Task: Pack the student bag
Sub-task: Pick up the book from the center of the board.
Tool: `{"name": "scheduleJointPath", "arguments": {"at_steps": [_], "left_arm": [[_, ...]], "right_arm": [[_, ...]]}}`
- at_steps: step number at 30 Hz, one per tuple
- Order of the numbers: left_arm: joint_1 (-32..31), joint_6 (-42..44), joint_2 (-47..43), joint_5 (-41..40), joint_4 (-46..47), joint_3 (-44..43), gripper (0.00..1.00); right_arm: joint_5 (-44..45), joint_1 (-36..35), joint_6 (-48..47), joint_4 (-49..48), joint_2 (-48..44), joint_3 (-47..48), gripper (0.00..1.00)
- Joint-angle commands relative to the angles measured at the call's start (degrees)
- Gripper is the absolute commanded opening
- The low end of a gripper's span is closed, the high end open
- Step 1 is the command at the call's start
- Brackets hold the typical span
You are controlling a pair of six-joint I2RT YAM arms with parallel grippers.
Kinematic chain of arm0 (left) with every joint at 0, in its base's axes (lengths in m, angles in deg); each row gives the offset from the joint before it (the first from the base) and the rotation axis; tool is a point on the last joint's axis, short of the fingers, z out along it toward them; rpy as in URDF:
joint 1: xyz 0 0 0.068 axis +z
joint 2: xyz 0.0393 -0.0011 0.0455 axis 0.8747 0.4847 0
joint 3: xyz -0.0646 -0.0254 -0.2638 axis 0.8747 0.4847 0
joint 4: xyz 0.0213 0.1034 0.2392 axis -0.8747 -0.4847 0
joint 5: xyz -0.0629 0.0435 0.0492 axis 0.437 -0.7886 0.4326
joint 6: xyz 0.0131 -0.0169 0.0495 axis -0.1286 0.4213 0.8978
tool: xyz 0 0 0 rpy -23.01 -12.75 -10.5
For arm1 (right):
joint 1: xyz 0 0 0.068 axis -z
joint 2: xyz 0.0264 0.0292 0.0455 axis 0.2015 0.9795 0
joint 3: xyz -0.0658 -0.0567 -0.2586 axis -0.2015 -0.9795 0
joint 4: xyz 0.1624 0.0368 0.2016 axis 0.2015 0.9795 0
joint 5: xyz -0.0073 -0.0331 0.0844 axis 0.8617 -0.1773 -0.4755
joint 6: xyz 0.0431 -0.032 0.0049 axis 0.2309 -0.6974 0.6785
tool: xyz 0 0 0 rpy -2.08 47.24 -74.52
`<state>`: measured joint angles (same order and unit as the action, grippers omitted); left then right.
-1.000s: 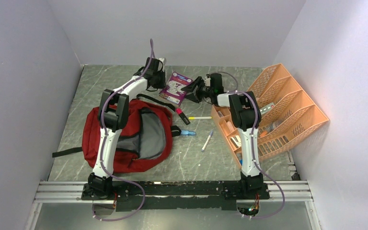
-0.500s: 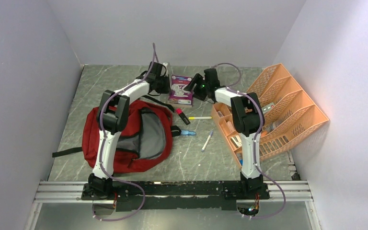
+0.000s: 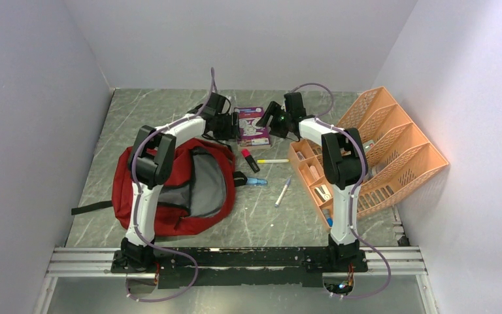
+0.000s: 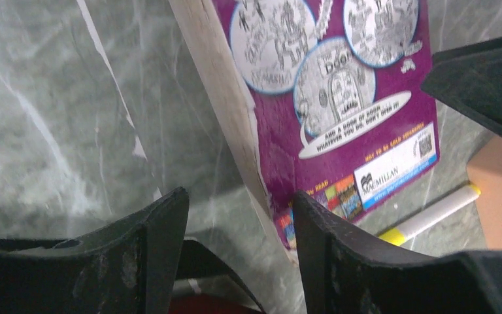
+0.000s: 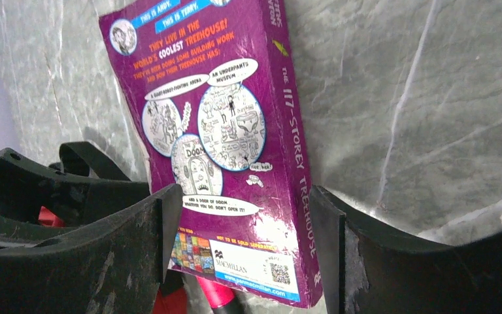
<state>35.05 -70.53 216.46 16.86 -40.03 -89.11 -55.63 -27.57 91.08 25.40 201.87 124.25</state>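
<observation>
The student bag (image 3: 170,190) lies open on the left of the table, dark red with grey lining. Just beyond its top a purple paperback book (image 3: 253,126) lies flat between my two grippers. My left gripper (image 3: 233,124) is at the book's left edge, open; in the left wrist view the book (image 4: 340,85) has its near corner just inside the right finger, and nothing is clamped in the left gripper (image 4: 238,245). My right gripper (image 3: 272,120) is at the book's right side. Its open gripper (image 5: 238,242) straddles the book's (image 5: 235,163) lower end, a sliver apart from the spine.
An orange desk organiser (image 3: 379,157) with stationery stands at the right. A pink highlighter (image 3: 250,160), a yellow-capped marker (image 3: 273,161), a blue item (image 3: 255,181) and a pen (image 3: 282,192) lie on the table between bag and organiser. A black bag strap (image 3: 199,134) runs under the left gripper.
The left gripper has opened. The book has shifted right and now lies flat. The right gripper has come in around its right side.
</observation>
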Motion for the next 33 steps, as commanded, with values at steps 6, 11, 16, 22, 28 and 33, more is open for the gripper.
{"name": "scheduleJointPath", "arguments": {"at_steps": [6, 11, 16, 22, 28, 33], "left_arm": [[-2.33, -4.99, -1.20, 5.66, -1.67, 11.45, 0.65], [-2.35, -6.88, 0.71, 7.39, 0.14, 11.57, 0.60], [-2.26, -8.85, 2.97, 8.54, 2.27, 10.88, 0.42], [-0.92, -11.11, 2.01, 8.59, 5.09, 15.86, 0.14], [2.72, -14.57, -0.13, 11.52, 12.73, 25.32, 0.05], [3.02, -14.18, 0.40, 10.65, 12.78, 25.44, 0.05]], "right_arm": [[-3.41, 0.11, -2.70, 2.11, -2.08, -1.69, 0.74], [-3.69, 0.10, -2.55, 1.68, -2.13, -2.40, 0.74], [-3.77, 0.10, -2.98, 2.20, -2.30, -2.83, 0.74], [-2.29, 0.12, -4.66, 4.13, -3.95, -5.03, 0.74], [-1.55, 0.11, -5.58, 5.73, -5.78, -7.56, 0.76], [-0.10, 0.12, -6.57, 8.13, -6.59, -8.53, 0.78]]}}
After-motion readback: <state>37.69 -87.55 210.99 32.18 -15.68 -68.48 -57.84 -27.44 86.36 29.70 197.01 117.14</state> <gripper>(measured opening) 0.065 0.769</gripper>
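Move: The purple book lies flat. Its middle is about 6 cm ahead of the left gripper, 8 cm to its right and 1 cm below; from the right gripper it is some 5 cm ahead, 6 cm left and 3 cm below. The red-capped marker is about 10 cm back and 6 cm right of the left gripper; the red bag's middle is roughly 20 cm back and 20 cm left of it. The yellow highlighter sits about 11 cm back and 2 cm right of the right gripper. Bring the left gripper back about 4 cm along the book's page edge, first edging right, then slightly left again, and shut its open fingers at the near left corner while rolling its left side down some 20 degrees. Draw the right gripper back about 5 cm along the spine, sinking slightly, fingers kept wide open. ##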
